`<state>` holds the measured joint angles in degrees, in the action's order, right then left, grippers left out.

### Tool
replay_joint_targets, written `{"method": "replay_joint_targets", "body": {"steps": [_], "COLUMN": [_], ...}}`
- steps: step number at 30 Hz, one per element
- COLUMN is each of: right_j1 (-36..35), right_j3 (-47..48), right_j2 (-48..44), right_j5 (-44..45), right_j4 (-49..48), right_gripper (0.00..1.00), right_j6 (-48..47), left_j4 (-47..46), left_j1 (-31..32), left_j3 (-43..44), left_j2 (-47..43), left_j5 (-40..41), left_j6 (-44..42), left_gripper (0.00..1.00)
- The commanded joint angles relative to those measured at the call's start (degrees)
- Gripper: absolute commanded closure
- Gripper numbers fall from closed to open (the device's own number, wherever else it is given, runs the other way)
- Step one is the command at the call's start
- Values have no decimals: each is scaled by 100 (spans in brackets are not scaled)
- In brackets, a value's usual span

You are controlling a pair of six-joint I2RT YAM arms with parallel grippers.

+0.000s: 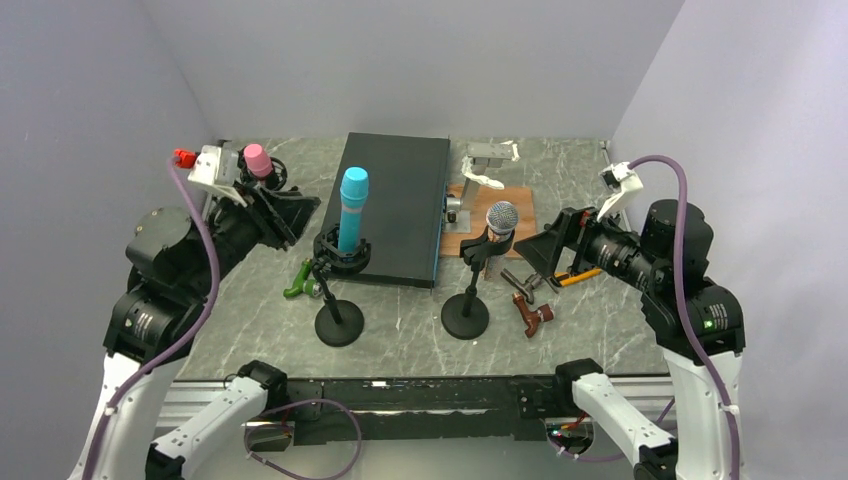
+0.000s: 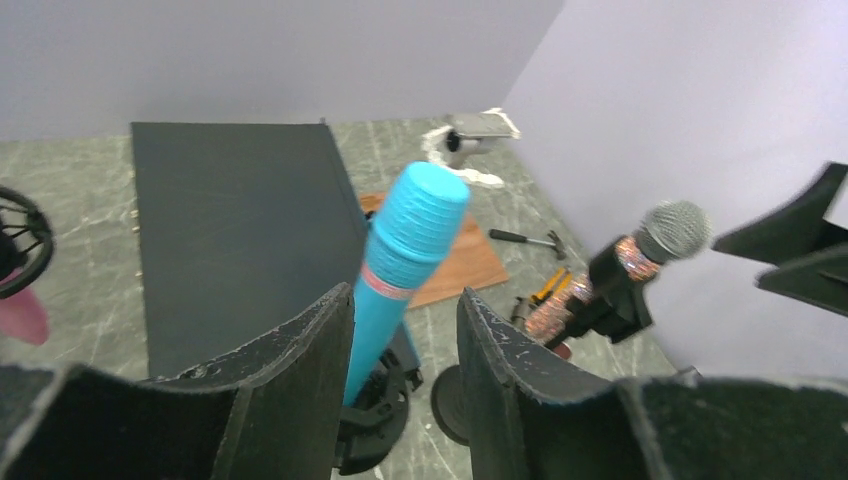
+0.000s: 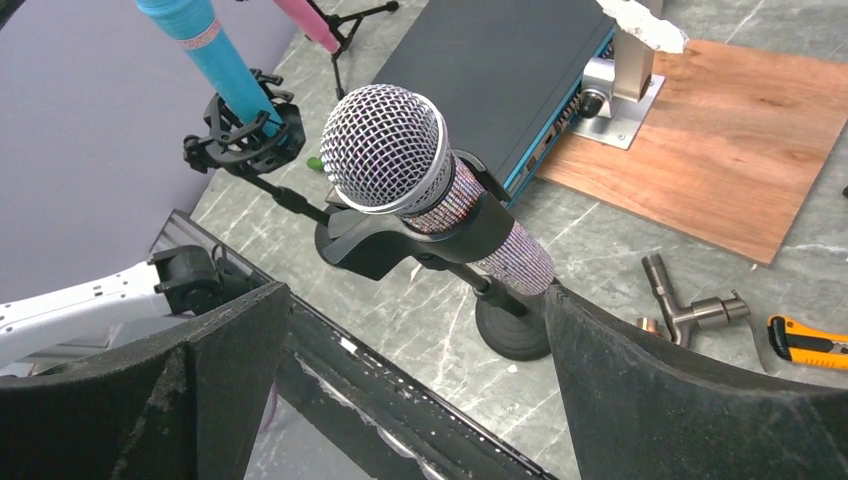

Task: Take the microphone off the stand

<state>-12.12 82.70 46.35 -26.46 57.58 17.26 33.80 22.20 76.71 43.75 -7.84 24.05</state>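
Note:
A blue microphone (image 1: 352, 205) stands upright in a black shock mount (image 1: 342, 255) on a round-based stand (image 1: 339, 325). A silver mesh-headed microphone (image 1: 500, 222) with a glittery body sits tilted in a clip on a second stand (image 1: 465, 318). My left gripper (image 1: 297, 212) is open and empty, just left of the blue microphone, which shows between and beyond the fingers in the left wrist view (image 2: 400, 260). My right gripper (image 1: 545, 250) is open wide and empty, just right of the silver microphone, which shows in the right wrist view (image 3: 420, 190).
A black box (image 1: 395, 205) lies behind the stands. A wooden board (image 1: 522, 200) with a metal bracket (image 1: 488, 160) is at the back right. A hammer (image 1: 530, 312), a yellow knife (image 1: 578, 277) and a green tool (image 1: 298, 282) lie on the table. A pink microphone (image 1: 258, 160) stands at the back left.

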Motion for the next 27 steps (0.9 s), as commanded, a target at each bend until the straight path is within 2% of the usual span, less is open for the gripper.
{"method": "replay_joint_targets", "body": {"steps": [1, 5, 10, 14, 20, 24, 27], "right_j1": [-18, -23, -12, -21, -59, -203, -420], "right_j3": [43, 113, 28, 11, 39, 214, 344], "right_j2": [-126, -76, 42, 108, 328, 608, 753], "right_j5": [-49, -99, -305, -388, -538, -423, -24], "right_j4": [-311, -326, -454, -654, -852, -765, -747], "right_gripper": [0, 0, 0, 0, 1, 1, 0], "right_j6": [-244, -457, -572, -624, -694, -662, -596], "left_j4": [-268, -271, -260, -676, -770, -428, -393], "left_j1": [497, 1519, 3380, 4367, 5000, 5086, 5134], "left_j3": [68, 250, 494, 398, 679, 1085, 1160], "left_j2": [-217, -120, 372, 834, 1768, 2313, 2494], "left_j5": [-189, 83, 1191, 1785, 2404, 2762, 2912], "left_j6": [-108, -73, -412, -603, -701, -631, -715], "left_gripper": [53, 52, 52, 51, 50, 51, 51]}}
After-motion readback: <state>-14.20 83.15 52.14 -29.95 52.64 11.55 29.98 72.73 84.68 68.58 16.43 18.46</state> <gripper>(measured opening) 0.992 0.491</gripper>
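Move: The silver microphone stands in its clip about 7 cm left of the right hand and 3 cm ahead, its middle some 6 cm lower; the clip is 8 cm left, 2 cm ahead and 7 cm below. From the left hand, that clip lies roughly 27 cm right, 4 cm back and 6 cm lower, with the microphone 27 cm right, 3 cm back and 4 cm lower. The blue microphone is about 8 cm right, 6 cm ahead and 8 cm below the left hand. The silver microphone's stand draws the left hand some 20 cm to the right, first swinging back around the near side of the blue microphone, then sinking about 7 cm towards the clip. It turns clockwise nearly 30 degrees, its fingers staying half open. The right hand, fingers still wide open, eases about 3 cm forward and left towards the microphone. ##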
